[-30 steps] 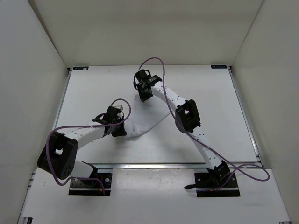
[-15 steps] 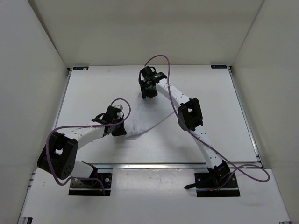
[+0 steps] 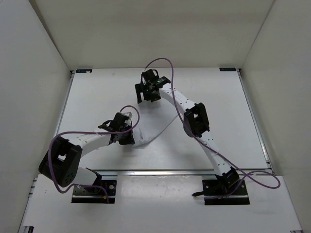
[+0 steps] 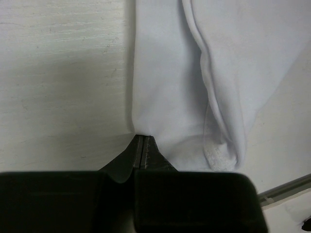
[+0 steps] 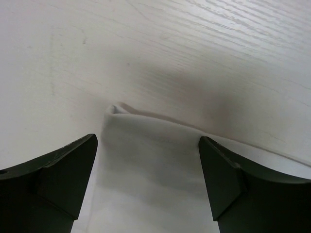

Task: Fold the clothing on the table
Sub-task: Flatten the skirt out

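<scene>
The clothing (image 3: 151,128) is a white cloth lying in a folded band on the table (image 3: 97,97), between the two arms. My left gripper (image 3: 129,139) is shut on its near edge; in the left wrist view the closed tips (image 4: 142,141) pinch the clothing (image 4: 165,73), and a doubled hem (image 4: 219,156) lies to the right. My right gripper (image 3: 146,97) is open over the far end. In the right wrist view a corner of the clothing (image 5: 150,165) lies flat between the spread fingers (image 5: 63,174) without touching them.
White walls close in the table on three sides. An aluminium rail (image 3: 160,171) runs along the near edge and also shows in the left wrist view (image 4: 286,189). Purple cables loop over both arms. Bare tabletop (image 5: 204,43) lies beyond the cloth corner.
My right gripper has opened and let go of the cloth corner, which now lies on the table. My left gripper, still shut on the cloth, has shifted slightly to the right.
</scene>
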Robot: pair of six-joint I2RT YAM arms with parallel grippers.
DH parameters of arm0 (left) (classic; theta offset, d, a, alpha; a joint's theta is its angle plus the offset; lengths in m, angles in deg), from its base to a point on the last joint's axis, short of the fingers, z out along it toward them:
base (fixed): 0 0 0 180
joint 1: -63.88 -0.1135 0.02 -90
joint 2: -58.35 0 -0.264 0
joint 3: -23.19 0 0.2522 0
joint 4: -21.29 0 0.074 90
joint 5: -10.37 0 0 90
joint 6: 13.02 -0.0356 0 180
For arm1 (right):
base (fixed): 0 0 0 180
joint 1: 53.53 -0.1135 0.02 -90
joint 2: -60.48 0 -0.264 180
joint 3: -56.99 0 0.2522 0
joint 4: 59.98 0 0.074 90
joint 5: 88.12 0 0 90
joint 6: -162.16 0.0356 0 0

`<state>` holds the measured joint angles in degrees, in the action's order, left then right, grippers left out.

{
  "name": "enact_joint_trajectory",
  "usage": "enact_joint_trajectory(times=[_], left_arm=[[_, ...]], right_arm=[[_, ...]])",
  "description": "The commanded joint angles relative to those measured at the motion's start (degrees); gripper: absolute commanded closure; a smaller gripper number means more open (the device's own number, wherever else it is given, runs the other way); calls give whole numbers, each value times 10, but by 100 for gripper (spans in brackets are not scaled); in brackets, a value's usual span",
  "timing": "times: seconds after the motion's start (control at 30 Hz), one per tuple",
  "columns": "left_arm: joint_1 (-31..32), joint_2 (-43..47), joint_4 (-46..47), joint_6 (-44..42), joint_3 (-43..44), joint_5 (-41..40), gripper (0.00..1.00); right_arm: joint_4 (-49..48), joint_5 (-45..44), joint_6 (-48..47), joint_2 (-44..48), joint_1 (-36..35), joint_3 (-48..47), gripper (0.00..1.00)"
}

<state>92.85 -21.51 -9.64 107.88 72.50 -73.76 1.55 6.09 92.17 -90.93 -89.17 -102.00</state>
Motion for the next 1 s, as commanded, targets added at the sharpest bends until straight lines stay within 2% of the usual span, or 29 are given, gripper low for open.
enact_joint_trajectory(times=[0.0,0.13,0.2,0.27,0.33,0.37,0.5,0.53,0.57,0.97], left_arm=[[-4,-1,8,5,-9,13,100],[-7,-1,8,2,-9,12,100],[-8,-2,8,0,-11,14,100],[-7,-4,9,1,-10,13,100],[-5,-4,7,1,-10,13,100],[-4,-8,8,2,-11,16,100],[-4,-13,7,1,-10,14,100],[-7,-13,10,1,-10,13,100],[-8,-13,8,0,-11,13,100],[-27,-22,17,0,-16,15,100]], right_arm=[[-34,32,19,10,-16,-28,17],[-36,-11,12,-5,-30,-36,18],[-34,-11,10,-12,-30,-37,23],[-32,-18,8,-20,-29,-37,33],[-26,-26,0,-25,-30,-35,50],[-25,-25,-1,-29,-29,-34,53],[-7,-22,1,-44,-26,-39,76],[-3,-22,1,-48,-25,-44,89],[0,-24,3,-48,-23,-48,98],[53,-71,-27,14,4,-129,100]])
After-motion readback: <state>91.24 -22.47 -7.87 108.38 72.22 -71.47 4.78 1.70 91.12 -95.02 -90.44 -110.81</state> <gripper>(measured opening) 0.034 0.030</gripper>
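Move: The skirt's far edge, just inside its far-left corner, lies some 2 cm left of the right gripper and about 3 cm below it, neither ahead nor back. The near-left corner, in the left gripper, is roughly 24 cm back and 6 cm left of the right gripper; the skirt's right corner is about 10 cm back and 15 cm to its right. From the left gripper, that far-edge spot lies some 24 cm ahead and 4 cm to the right. Shift the open right gripper about 2.5 cm left along the skirt's far edge towards the far-left corner, then dip some 2.5 cm while closing the fingers fully to pinch the cloth beside that corner. With the pinch made, ease up about 2 cm, drifting right and slightly forward. Keep the left gripper shut and still on the near-left corner. ##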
